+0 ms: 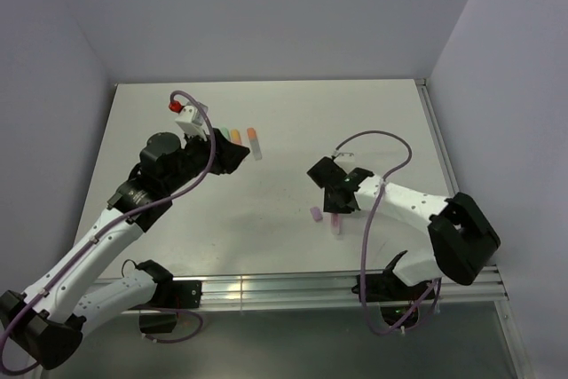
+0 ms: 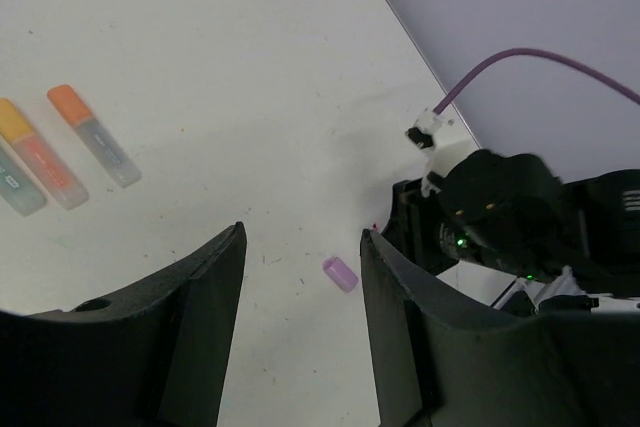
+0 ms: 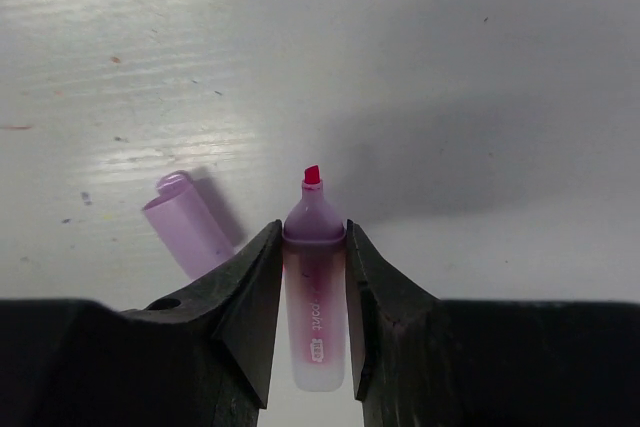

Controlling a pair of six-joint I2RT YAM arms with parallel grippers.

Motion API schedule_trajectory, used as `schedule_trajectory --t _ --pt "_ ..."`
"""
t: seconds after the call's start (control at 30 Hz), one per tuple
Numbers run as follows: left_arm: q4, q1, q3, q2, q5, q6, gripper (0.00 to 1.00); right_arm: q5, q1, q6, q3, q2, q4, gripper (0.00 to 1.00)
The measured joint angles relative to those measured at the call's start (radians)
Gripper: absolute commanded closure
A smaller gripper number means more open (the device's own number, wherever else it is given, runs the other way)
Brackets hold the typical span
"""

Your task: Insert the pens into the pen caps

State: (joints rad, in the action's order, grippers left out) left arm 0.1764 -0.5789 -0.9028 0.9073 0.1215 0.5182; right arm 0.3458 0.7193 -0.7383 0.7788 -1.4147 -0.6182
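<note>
My right gripper (image 3: pixel 314 234) is shut on the pink-purple pen (image 3: pixel 315 292), gripping its barrel low over the table, with the red tip pointing away from the wrist. The purple cap (image 3: pixel 188 235) lies on the table just left of the pen tip, apart from it. In the top view the right gripper (image 1: pixel 337 209) holds the pen (image 1: pixel 335 225) beside the cap (image 1: pixel 315 214). My left gripper (image 2: pixel 300 237) is open and empty, held above the table; it shows in the top view (image 1: pixel 238 159) near three other pens.
Three pens lie side by side at the back: an orange one (image 1: pixel 255 143), another orange one (image 1: pixel 236 137) and a green one (image 1: pixel 224 130), partly hidden by the left arm. They show at the left of the left wrist view (image 2: pixel 95 134). The table's right edge rail (image 1: pixel 439 144) runs nearby.
</note>
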Motion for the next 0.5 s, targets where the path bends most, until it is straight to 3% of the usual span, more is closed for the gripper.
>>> schedule_trajectory --t 0.27,0.5 --pt "-0.025 0.0 0.0 0.036 0.036 0.034 0.43 0.031 -0.033 0.026 0.205 0.151 -0.1 1.0" --pt "-0.116 0.0 0.005 0.097 0.108 0.131 0.41 -0.007 -0.045 0.04 0.453 0.118 -0.09 1.0"
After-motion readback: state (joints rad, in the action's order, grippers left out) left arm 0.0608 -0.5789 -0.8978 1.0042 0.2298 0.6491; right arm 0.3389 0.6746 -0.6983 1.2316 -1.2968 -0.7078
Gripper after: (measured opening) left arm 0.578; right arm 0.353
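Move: The pink pen is already pinched in the right hand, barely off the table; the half-open left gripper, where it is being taken, is about 23 cm left of this hand, 4 cm ahead and 26 cm higher. The purple cap lies 6 cm left and 1 cm back, the orange-capped pen 20 cm ahead and 25 cm left. From the left hand the pink pen is some 23 cm right, 6 cm back and 27 cm below; the orange-capped pen is 16 cm ahead, 2 cm left and 28 cm below. The pink pen, still pinched at its shoulder, is carried quickly up about 18 cm by the right hand, and forward some 8 cm, towards the waiting left gripper, drifting left late on. The wrist tips the fingers up by over 20 degrees and raises the hand's left side. The left hand, empty and half open, eases 3 cm right towards the pen, turning slightly. ##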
